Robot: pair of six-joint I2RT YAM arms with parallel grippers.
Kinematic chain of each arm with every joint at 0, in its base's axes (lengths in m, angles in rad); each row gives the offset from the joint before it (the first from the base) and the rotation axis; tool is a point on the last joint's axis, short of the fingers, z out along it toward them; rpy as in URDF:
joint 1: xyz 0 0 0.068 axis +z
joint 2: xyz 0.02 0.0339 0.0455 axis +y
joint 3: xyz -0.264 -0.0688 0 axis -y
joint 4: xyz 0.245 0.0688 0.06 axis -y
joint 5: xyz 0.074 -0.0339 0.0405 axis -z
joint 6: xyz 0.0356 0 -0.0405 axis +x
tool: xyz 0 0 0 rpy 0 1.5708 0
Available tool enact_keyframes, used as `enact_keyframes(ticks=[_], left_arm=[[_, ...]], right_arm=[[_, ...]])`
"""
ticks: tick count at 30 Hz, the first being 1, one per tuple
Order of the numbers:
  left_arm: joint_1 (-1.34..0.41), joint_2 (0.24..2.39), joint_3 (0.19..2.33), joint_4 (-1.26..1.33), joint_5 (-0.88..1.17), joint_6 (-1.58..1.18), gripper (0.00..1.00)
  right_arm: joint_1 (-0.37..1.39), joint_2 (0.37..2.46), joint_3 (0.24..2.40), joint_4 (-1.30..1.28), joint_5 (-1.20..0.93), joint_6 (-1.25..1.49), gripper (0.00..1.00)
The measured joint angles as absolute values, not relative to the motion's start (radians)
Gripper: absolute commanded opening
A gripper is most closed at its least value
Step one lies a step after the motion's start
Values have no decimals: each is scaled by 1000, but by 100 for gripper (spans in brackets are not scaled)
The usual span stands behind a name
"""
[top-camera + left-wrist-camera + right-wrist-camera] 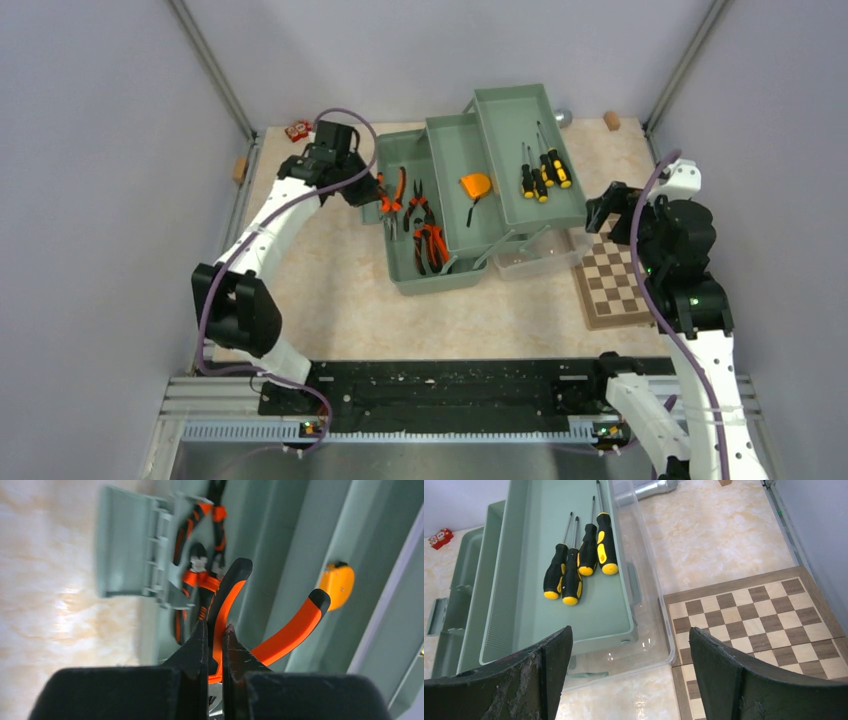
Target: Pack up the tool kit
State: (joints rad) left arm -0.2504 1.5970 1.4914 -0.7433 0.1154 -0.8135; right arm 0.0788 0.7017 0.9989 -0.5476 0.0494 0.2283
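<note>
The sage-green toolbox (402, 152) stands open at the table's middle, its trays folded out to the right. My left gripper (373, 190) (215, 628) hangs over the box's left rim, shut on one handle of orange-handled pliers (292, 630). More pliers (431, 246) (200, 565) lie in the bottom compartment. An orange tape measure (476, 185) (337, 582) sits in the middle tray. Several black-yellow screwdrivers (543, 172) (579, 560) lie in the top tray (524, 620). My right gripper (603, 210) (630, 630) is open and empty, just right of the trays above the translucent lid (649, 630).
A brown-and-cream chessboard (615, 285) (749, 615) lies right of the box, touching the lid's corner. A grey metal cylinder (564, 117) (651, 489) rests just right of the top tray's back end. A small red object (297, 130) and wooden blocks (611, 120) sit along the back edge.
</note>
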Motion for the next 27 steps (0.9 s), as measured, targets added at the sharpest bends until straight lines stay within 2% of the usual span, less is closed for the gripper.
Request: enact_keyframes(ticks=[7, 17, 22, 27], left_arm=[[-376, 1669, 1483, -674, 99, -923, 3], [-428, 1787, 1453, -632, 34, -995, 11], [-435, 1808, 1449, -624, -6, -1002, 24], [-439, 1824, 1445, -612, -15, -1000, 46]], right_arm=[[79, 682, 981, -543, 44, 231, 86], [79, 681, 975, -541, -6, 241, 86], [79, 683, 974, -539, -29, 247, 86], [79, 704, 973, -539, -52, 258, 87]])
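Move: The left hand, already holding orange-handled pliers over the toolbox's left rim, has the pliers pile in the bottom compartment about 10 cm to its right, 3 cm back and 17 cm below. The black-handled pliers lie about 9 cm right and 8 cm ahead, equally low; the tape measure sits 24 cm right, 8 cm ahead and 8 cm down; the box latch is 4 cm left, 4 cm ahead and 13 cm down. From the idle right hand, the pile is some 38 cm left, 10 cm ahead and 27 cm below. To the right, then down in one curved sweep, the left hand carries the held pliers about 7 cm in from the rim and lowers them roughly 10 cm into the bottom compartment, over the pliers pile. The fingers tip a little steeper, and as the descent slows they open about a quarter of their range to let the pliers go. ##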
